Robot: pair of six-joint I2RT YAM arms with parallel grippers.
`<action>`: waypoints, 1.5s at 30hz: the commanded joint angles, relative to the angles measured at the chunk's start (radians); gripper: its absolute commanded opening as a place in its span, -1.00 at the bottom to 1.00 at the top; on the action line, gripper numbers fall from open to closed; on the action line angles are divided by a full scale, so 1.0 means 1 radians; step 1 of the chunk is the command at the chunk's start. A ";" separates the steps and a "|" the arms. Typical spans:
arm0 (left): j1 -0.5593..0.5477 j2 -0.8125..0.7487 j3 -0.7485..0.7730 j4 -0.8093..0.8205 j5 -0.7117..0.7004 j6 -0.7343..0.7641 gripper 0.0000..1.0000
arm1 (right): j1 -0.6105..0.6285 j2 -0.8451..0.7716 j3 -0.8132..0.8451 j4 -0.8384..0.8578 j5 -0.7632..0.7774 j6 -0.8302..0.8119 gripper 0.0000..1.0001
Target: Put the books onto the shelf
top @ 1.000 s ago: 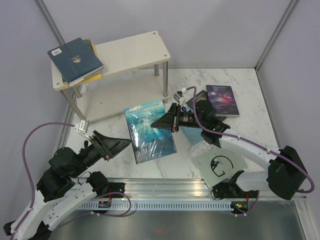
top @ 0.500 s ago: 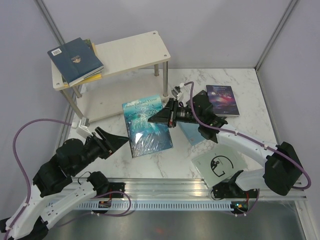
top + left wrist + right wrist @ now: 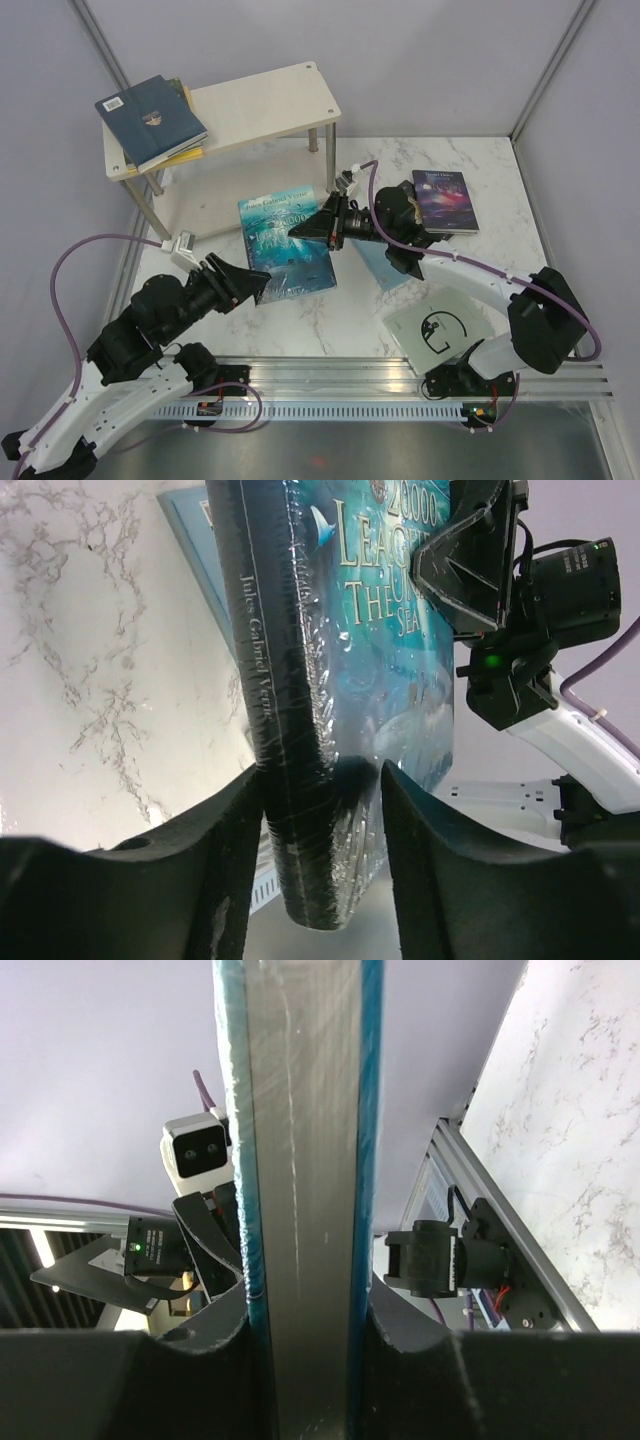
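The teal ocean book [image 3: 285, 245] hangs tilted above the table between both arms. My right gripper [image 3: 310, 229] is shut on its right edge; in the right wrist view the page edge [image 3: 300, 1160] fills the closed jaws [image 3: 305, 1310]. My left gripper [image 3: 243, 283] straddles the book's lower spine corner [image 3: 290, 810]. It is open: one finger [image 3: 225, 840] touches the spine, while a gap shows at the other [image 3: 430, 830]. The shelf [image 3: 260, 100] stands at the back left with a navy book [image 3: 150, 118] lying on a yellow one [image 3: 185, 157].
A purple galaxy book [image 3: 445, 200] lies at the back right. A pale grey book with a black "G" [image 3: 440, 328] lies near the front right. A light blue book [image 3: 385, 262] sits partly under the right arm. The shelf's lower board [image 3: 215, 200] is just behind the held book.
The right gripper has carried the teal book leftward. The left arm has come forward to the book's lower corner, and its jaws have narrowed around the spine.
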State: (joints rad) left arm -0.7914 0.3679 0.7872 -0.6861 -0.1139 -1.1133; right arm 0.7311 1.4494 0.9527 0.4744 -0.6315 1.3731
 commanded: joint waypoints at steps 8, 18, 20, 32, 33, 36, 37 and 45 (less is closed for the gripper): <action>0.001 0.017 -0.063 0.278 0.101 0.004 -0.30 | -0.001 0.040 0.061 0.418 -0.022 0.205 -1.00; 0.003 0.045 -0.080 0.404 0.143 -0.010 -0.05 | -0.001 0.098 0.049 0.540 -0.028 0.276 -1.00; 0.003 0.039 -0.071 0.398 0.126 -0.008 -0.35 | -0.001 0.103 0.049 0.540 -0.031 0.277 -1.00; 0.001 0.175 0.415 -0.130 -0.098 0.142 -0.95 | -0.042 0.051 0.050 0.365 -0.082 0.166 0.78; 0.003 0.212 0.513 -0.179 -0.145 0.203 -0.95 | -0.056 0.034 0.050 0.322 -0.086 0.152 0.81; 0.000 0.276 0.656 -0.255 -0.185 0.282 -0.95 | -0.079 0.011 0.035 0.287 -0.105 0.120 0.85; -0.002 0.334 0.752 -0.276 -0.203 0.331 -0.95 | -0.093 -0.001 0.028 0.277 -0.108 0.119 0.85; -0.008 0.552 1.069 -0.287 -0.190 0.493 -0.96 | -0.121 -0.040 -0.037 0.285 -0.134 0.121 0.86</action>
State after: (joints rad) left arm -0.7937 0.8658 1.7802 -1.1088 -0.2756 -0.7502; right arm 0.6117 1.4414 0.9306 0.7483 -0.7376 1.5158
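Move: The left hand has its open fingers around the lower spine corner of the teal book; the book's middle lies about 8 cm ahead, 5 cm to its right and barely higher. The book stack on the shelf is some 32 cm ahead and 23 cm left of this hand, roughly level; the light-blue book lies on the table 17 cm ahead, 25 cm right and 27 cm lower. For the right hand, already gripping, the book's middle is about 3 cm left and 1 cm back. The left fingers close on the lower spine edge of the teal book while the hand eases about 4 cm right and up. The right hand, rising some 4 cm with its grip kept, then opens wide and draws off about 4 cm to the right. The left hand now lifts the book fast, about 19 cm up in all and swinging back left, its fingers tipping up some 15 degrees. ##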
